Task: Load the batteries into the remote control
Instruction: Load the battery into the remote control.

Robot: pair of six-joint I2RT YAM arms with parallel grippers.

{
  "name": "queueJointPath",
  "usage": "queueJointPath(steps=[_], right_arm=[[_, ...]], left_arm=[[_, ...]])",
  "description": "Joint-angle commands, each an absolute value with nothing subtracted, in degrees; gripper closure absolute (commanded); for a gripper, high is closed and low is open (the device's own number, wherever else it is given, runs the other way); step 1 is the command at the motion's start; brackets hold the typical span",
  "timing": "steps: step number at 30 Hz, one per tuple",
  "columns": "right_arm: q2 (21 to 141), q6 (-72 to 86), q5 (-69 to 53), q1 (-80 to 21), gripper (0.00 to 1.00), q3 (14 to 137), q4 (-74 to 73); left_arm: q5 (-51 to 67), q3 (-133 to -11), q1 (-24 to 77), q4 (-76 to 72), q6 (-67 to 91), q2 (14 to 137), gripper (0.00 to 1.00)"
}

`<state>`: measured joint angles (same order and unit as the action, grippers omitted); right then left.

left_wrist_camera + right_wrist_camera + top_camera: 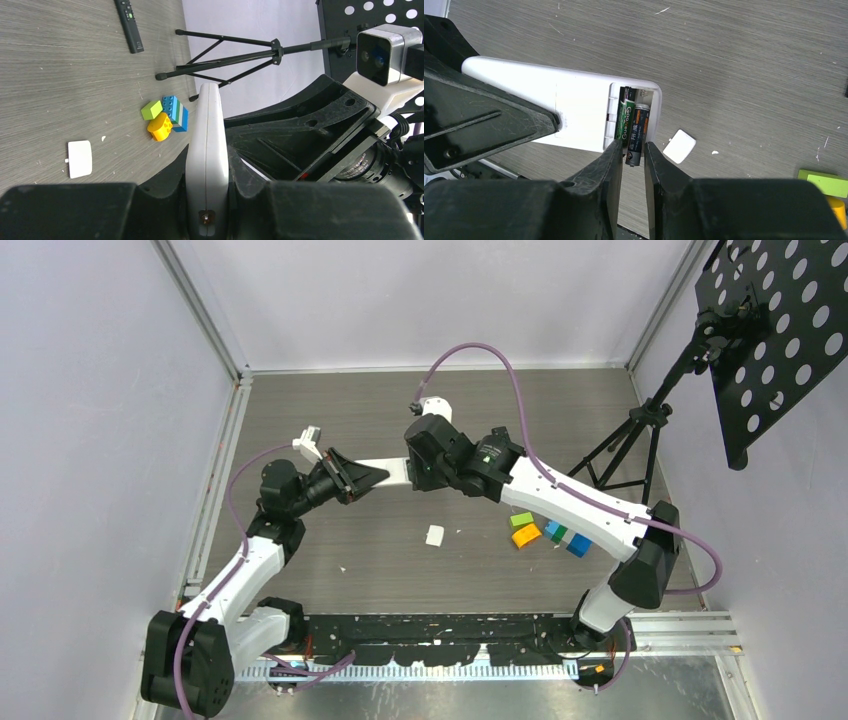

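My left gripper [207, 200] is shut on a white remote control [207, 150], gripping it by its front and back and holding it above the table [330, 405]. The right wrist view shows the remote's [574, 115] open battery bay. A green-black battery [625, 117] lies inside it. A dark battery [638, 135] with an orange band leans in beside it, its lower end sticking out past the remote's edge. That end sits between the tips of my right gripper [633, 150], with a thin gap on each side. From above, the two grippers meet at the remote [385, 472].
The white battery cover [435, 535] lies on the table below the remote. Green, orange and blue blocks [545, 532] sit to its right. A black remote [129, 25] lies farther off. A black tripod [630, 440] with a perforated panel [780, 330] stands at the right.
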<state>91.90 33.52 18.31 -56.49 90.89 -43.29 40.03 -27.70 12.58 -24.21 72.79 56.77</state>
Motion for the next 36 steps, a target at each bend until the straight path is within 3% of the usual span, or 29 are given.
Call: queueJointPath(steps=[1, 6, 14, 20, 28, 36], right_arm=[[92.42, 33.23, 19.12, -56.25, 0.72, 92.56, -42.10], [91.58, 33.54, 19.55, -56.16, 0.65, 92.29, -42.09], [85.13, 36.55, 21.30, -55.59, 0.34, 86.97, -36.13], [75.51, 42.98, 20.07, -54.95, 0.24, 76.59, -23.54], [63.16, 56.03, 23.61, -54.93, 0.20, 60.47, -5.83], [61.90, 61.56, 24.63, -54.93, 0.19, 56.96, 2.41]], left_arm=[[41.83, -28.17, 12.57, -30.59, 74.47, 56.10, 1.00], [41.58, -28.17, 12.57, -30.59, 74.45, 56.36, 1.00], [41.17, -28.42, 12.57, -29.10, 78.06, 57.41, 1.00], [41.44, -28.28, 12.57, -35.20, 87.03, 60.24, 1.00], [36.73, -27.89, 12.57, -39.06, 100.53, 59.94, 1.00], [33.12, -29.79, 12.59, -38.73, 107.93, 58.87, 1.00]])
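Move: The right hand's point is at the lower end of the second battery, lying slantwise in the white remote's open bay; this battery's middle is about 1 cm ahead, level sideways and in height. The green battery lies some 1 cm left and 1 cm ahead of the right hand, while the battery cover is on the table about 6 cm back, 5 cm right and 20 cm below. From the left hand, gripping the remote, the second battery is roughly 6 cm right and 1 cm ahead, level in height. After a brief pause the right hand spreads its slightly parted fingers wide from around the second battery and backs away from the remote, going up about 7 cm and some 4 cm right with a slight draw back, while its wrist rolls left side up by roughly 40 degrees and turns a little clockwise. Meanwhile the left hand keeps its grip on the remote and raises it about 4 cm and some 2 cm forward, tilting so the remote's free end comes up and its forward edge dips. ##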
